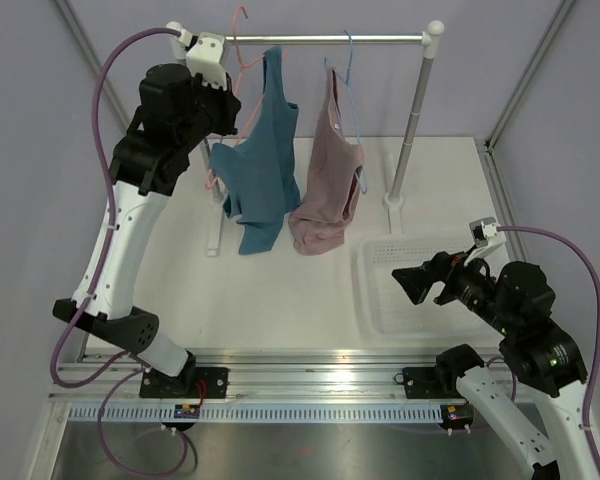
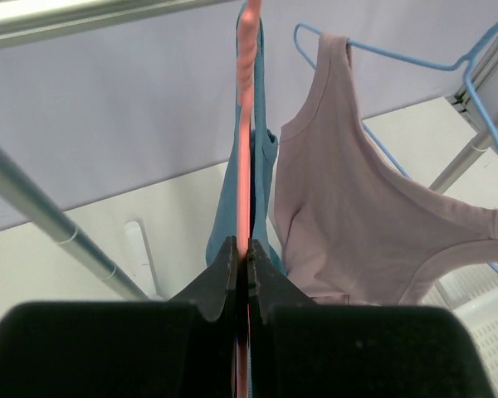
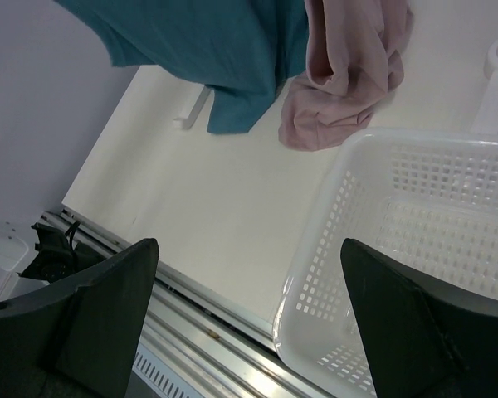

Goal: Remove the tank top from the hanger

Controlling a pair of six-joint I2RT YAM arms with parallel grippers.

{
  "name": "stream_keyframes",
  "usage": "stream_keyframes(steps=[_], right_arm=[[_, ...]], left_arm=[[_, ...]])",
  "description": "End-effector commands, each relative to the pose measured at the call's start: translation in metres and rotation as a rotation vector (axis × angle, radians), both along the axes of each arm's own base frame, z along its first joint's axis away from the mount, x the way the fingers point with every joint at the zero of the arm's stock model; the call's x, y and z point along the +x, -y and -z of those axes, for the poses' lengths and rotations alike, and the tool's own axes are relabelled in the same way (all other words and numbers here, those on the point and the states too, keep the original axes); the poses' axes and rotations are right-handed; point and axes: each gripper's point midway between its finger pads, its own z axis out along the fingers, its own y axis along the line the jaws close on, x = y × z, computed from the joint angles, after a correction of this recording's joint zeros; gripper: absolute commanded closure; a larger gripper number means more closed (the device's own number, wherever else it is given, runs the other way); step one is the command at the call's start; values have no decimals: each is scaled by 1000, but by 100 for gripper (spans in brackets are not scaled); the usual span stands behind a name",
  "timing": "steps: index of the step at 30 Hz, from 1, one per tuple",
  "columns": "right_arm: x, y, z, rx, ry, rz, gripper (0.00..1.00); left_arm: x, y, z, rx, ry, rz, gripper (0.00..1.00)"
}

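Note:
The teal tank top (image 1: 260,160) hangs on the thin pink hanger (image 1: 242,40), whose hook is over the rail. My left gripper (image 1: 230,115) is high up at the hanger's left end. In the left wrist view its jaws (image 2: 241,245) are shut on the pink hanger wire (image 2: 247,124), with the teal fabric (image 2: 226,220) draped just behind. My right gripper (image 1: 420,285) hovers well above the basket at the right, open and empty (image 3: 249,242). The tank top's lower hem (image 3: 207,41) shows at the top of the right wrist view.
A dusty pink tank top (image 1: 330,180) on a light blue hanger (image 1: 348,60) hangs right of the teal one on the same rail (image 1: 380,40). The rack's post (image 1: 410,120) stands at the back right. A white perforated basket (image 1: 380,300) sits under my right gripper.

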Motion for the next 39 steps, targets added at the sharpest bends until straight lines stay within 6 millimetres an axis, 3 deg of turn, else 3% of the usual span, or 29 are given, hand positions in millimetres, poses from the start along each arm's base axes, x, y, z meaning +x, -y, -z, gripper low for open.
stream_keyframes(steps=[1, 4, 5, 7, 8, 9, 10, 12, 13, 14, 18, 19, 20, 22, 23, 24, 25, 26, 28, 32, 36, 39], right_arm=[[10, 1, -32, -2, 100, 15, 1], [9, -11, -43, 26, 129, -50, 1], [9, -17, -55, 52, 165, -84, 1], [-1, -36, -68, 112, 182, -203, 1], [-3, -43, -85, 152, 236, -247, 1], [-11, -55, -91, 204, 214, -332, 1], [-12, -63, -108, 250, 270, -382, 1], [-9, -79, -115, 322, 226, -469, 1], [-9, -86, -118, 343, 218, -524, 1], [-4, -91, -130, 372, 260, -550, 0], [53, -126, -105, 394, 88, -575, 0], [53, -138, -107, 391, 87, -602, 0], [65, -151, -94, 375, 50, -595, 1], [80, -169, -88, 329, 72, -529, 1], [77, -190, -76, 301, 44, -547, 0], [87, -199, -70, 265, 64, -484, 1], [87, -208, -71, 245, 76, -477, 2], [77, -230, -59, 217, 61, -503, 2], [89, -242, -55, 174, 99, -418, 6], [92, -281, -23, 63, 104, -433, 16], [105, -295, -8, -35, 124, -357, 19], [108, -302, -2, -41, 121, -366, 34]], left_arm=[[-34, -13, -37, -45, 73, -3, 100], [-58, -21, -30, -42, 21, 5, 100], [-66, -23, -29, -59, 6, 2, 100], [-93, -32, -26, -69, -19, 8, 100], [-103, -35, -22, -75, -34, 5, 100], [-131, -46, -30, -117, -19, -1, 100], [-138, -42, -7, -119, -79, 27, 100], [-167, -39, -1, -178, -80, 85, 100], [-176, -38, 9, -195, -95, 104, 100], [-198, -40, 25, -211, -105, 141, 100], [-231, -37, 69, -266, -149, 208, 100], [-235, -37, 76, -276, -154, 211, 100], [-240, -39, 91, -283, -161, 210, 100], [-243, -40, 104, -293, -170, 206, 100], [-248, -37, 109, -298, -173, 228, 100], [-250, -37, 119, -302, -179, 231, 100], [-251, -37, 122, -309, -180, 233, 100], [-253, -37, 123, -322, -178, 236, 100], [-256, -37, 131, -334, -184, 238, 100], [-262, -36, 130, -362, -169, 250, 100], [-266, -37, 127, -367, -157, 258, 100], [-270, -37, 127, -366, -162, 269, 100]])
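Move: The left hand already grips the pink hanger, whose teal tank top has its middle about 3 cm ahead, 7 cm to the right and 10 cm below; the pink top hangs some 10 cm to the right of the teal one and 3 cm farther out. From the right hand, open and empty, the teal tank top is roughly 25 cm ahead, 29 cm left and 5 cm higher, while the white basket lies about 13 cm ahead, 7 cm right and 25 cm below. Keeping its pinch on the hanger, the left hand draws it back from the rail some 27 cm and, after a slight rise, lowers it about 15 cm with a little drift left, the wrist rolling its left side down and tipping the fingers down. Meanwhile the right hand sweeps about 30 cm left and 9 cm forward, arching up some 9 cm and down again as it turns about 25 degrees counter-clockwise, and its wide-open fingers begin to close as they come to the teal tank top's strap at the far part of the hanger. ##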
